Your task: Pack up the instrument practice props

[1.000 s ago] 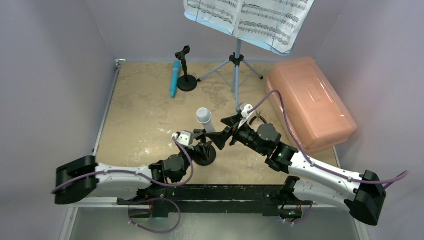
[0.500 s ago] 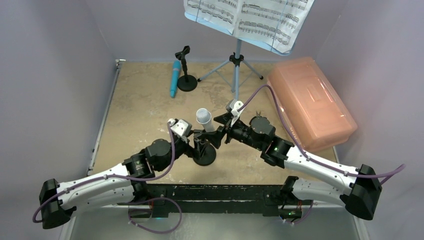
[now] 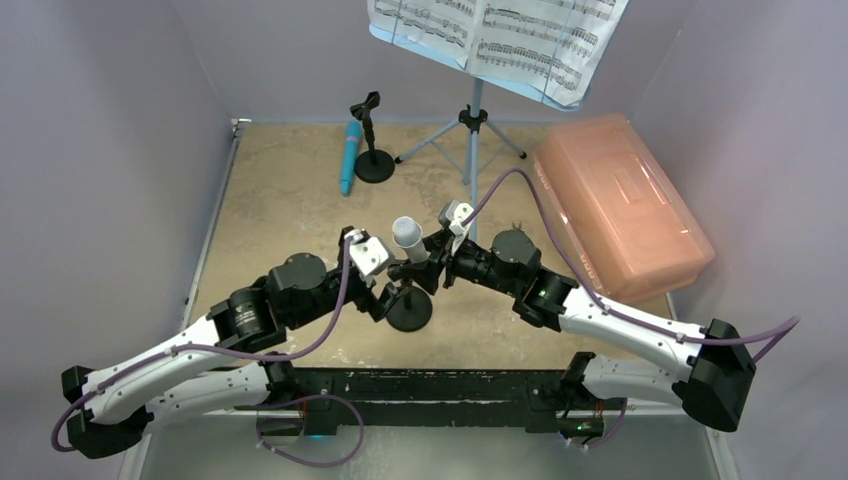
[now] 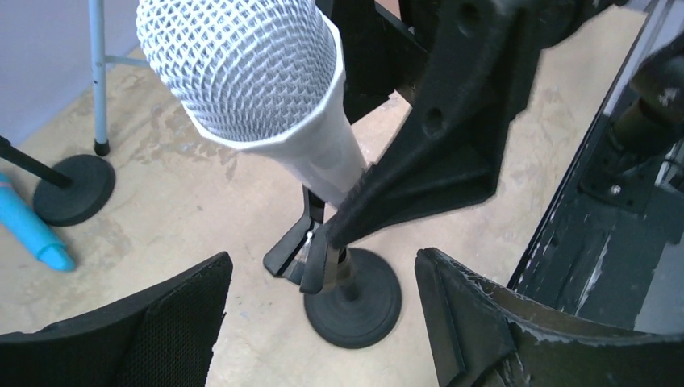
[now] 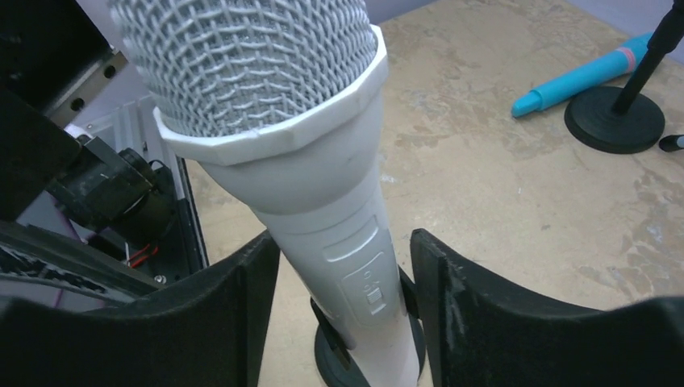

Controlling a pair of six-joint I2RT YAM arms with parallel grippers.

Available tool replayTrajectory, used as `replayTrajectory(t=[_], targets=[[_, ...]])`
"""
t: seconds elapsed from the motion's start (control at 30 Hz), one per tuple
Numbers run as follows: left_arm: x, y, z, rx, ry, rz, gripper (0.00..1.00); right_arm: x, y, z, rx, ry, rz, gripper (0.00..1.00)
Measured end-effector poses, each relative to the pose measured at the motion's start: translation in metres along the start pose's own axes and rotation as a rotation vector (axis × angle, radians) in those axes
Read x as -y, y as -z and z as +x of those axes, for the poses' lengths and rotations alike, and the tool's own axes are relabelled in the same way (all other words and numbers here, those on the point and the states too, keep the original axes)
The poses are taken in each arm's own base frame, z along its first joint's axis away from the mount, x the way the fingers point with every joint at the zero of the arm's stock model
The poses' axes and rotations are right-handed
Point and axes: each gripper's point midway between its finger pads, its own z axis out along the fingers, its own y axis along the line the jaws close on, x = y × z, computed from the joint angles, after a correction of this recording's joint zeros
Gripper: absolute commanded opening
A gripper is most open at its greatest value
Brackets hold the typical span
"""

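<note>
A white microphone [image 3: 407, 238] [image 4: 250, 81] [image 5: 266, 105] stands tilted in the clip of a black round-based holder [image 3: 409, 312] [image 4: 355, 298]. My right gripper [image 3: 428, 266] [image 5: 343, 242] straddles its white body. The jaws are open, the left finger against the body and a narrow gap at the right one. My left gripper [image 3: 385, 292] [image 4: 321, 266] is wide open at the holder's clip, which shows between its fingers. A blue microphone [image 3: 348, 157] [image 5: 581, 79] lies by a second holder [image 3: 373, 160] [image 4: 72, 189]. Sheet-music pages [image 3: 500, 35] rest on the light-blue tripod rack [image 3: 473, 130].
A pink translucent box [image 3: 620, 205] with its lid on sits at the right. The side walls stand close to the table edges. The black mounting rail [image 3: 420, 385] runs along the near edge, right behind both arms.
The left arm rose beside the holder. The right gripper slid left around the white microphone and its jaws narrowed. The microphone itself stayed put.
</note>
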Motion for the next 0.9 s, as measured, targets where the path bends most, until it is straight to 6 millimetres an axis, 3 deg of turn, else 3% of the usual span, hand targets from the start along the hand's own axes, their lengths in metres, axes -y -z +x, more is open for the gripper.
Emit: replayTrajectory(t=[0.1,0.23,0.43,0.5,0.6,0.9], targets=[[-0.002,0.010,0.000,0.006,-0.066,0.019,0.84,0.000,-0.002,0.001,-0.002,0.015,-0.006,0.53],[-0.008,0.010,0.001,0.004,-0.121,0.039,0.82,0.000,-0.002,0.001,0.001,0.031,-0.008,0.39],[-0.044,-0.009,0.034,-0.096,-0.105,0.029,0.79,0.000,0.000,0.001,0.001,0.053,-0.011,0.19],[-0.046,-0.014,0.040,-0.108,-0.086,0.073,0.79,0.001,0.002,0.001,0.003,0.056,-0.010,0.15],[-0.044,-0.017,0.042,-0.103,-0.072,0.132,0.79,0.000,0.003,0.001,0.003,0.060,-0.011,0.10],[-0.033,-0.017,0.045,-0.078,-0.057,0.302,0.75,-0.006,0.007,0.002,0.008,0.088,-0.052,0.10]])
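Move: Right in front of the right hand, between its half-open fingers, is the white microphone, about 1 cm to the left; the holding clamp of its stand sits some 3 cm left, 1 cm back and 5 cm below. From the left hand that clamp is about 5 cm ahead, 4 cm right and 4 cm below, the microphone 6 cm ahead and 7 cm right. The music stand's nearest foot is roughly 17 cm ahead and 12 cm right of the right hand. Closing on the white microphone's body, the right hand pinches it and keeps that grip, staying nearly in place. The left hand first eases about a centimetre left, then goes some 5 cm forward and down towards the stand's clamp, and swings its open fingers about 15 degrees clockwise to point at the clamp below the right hand's grip. ##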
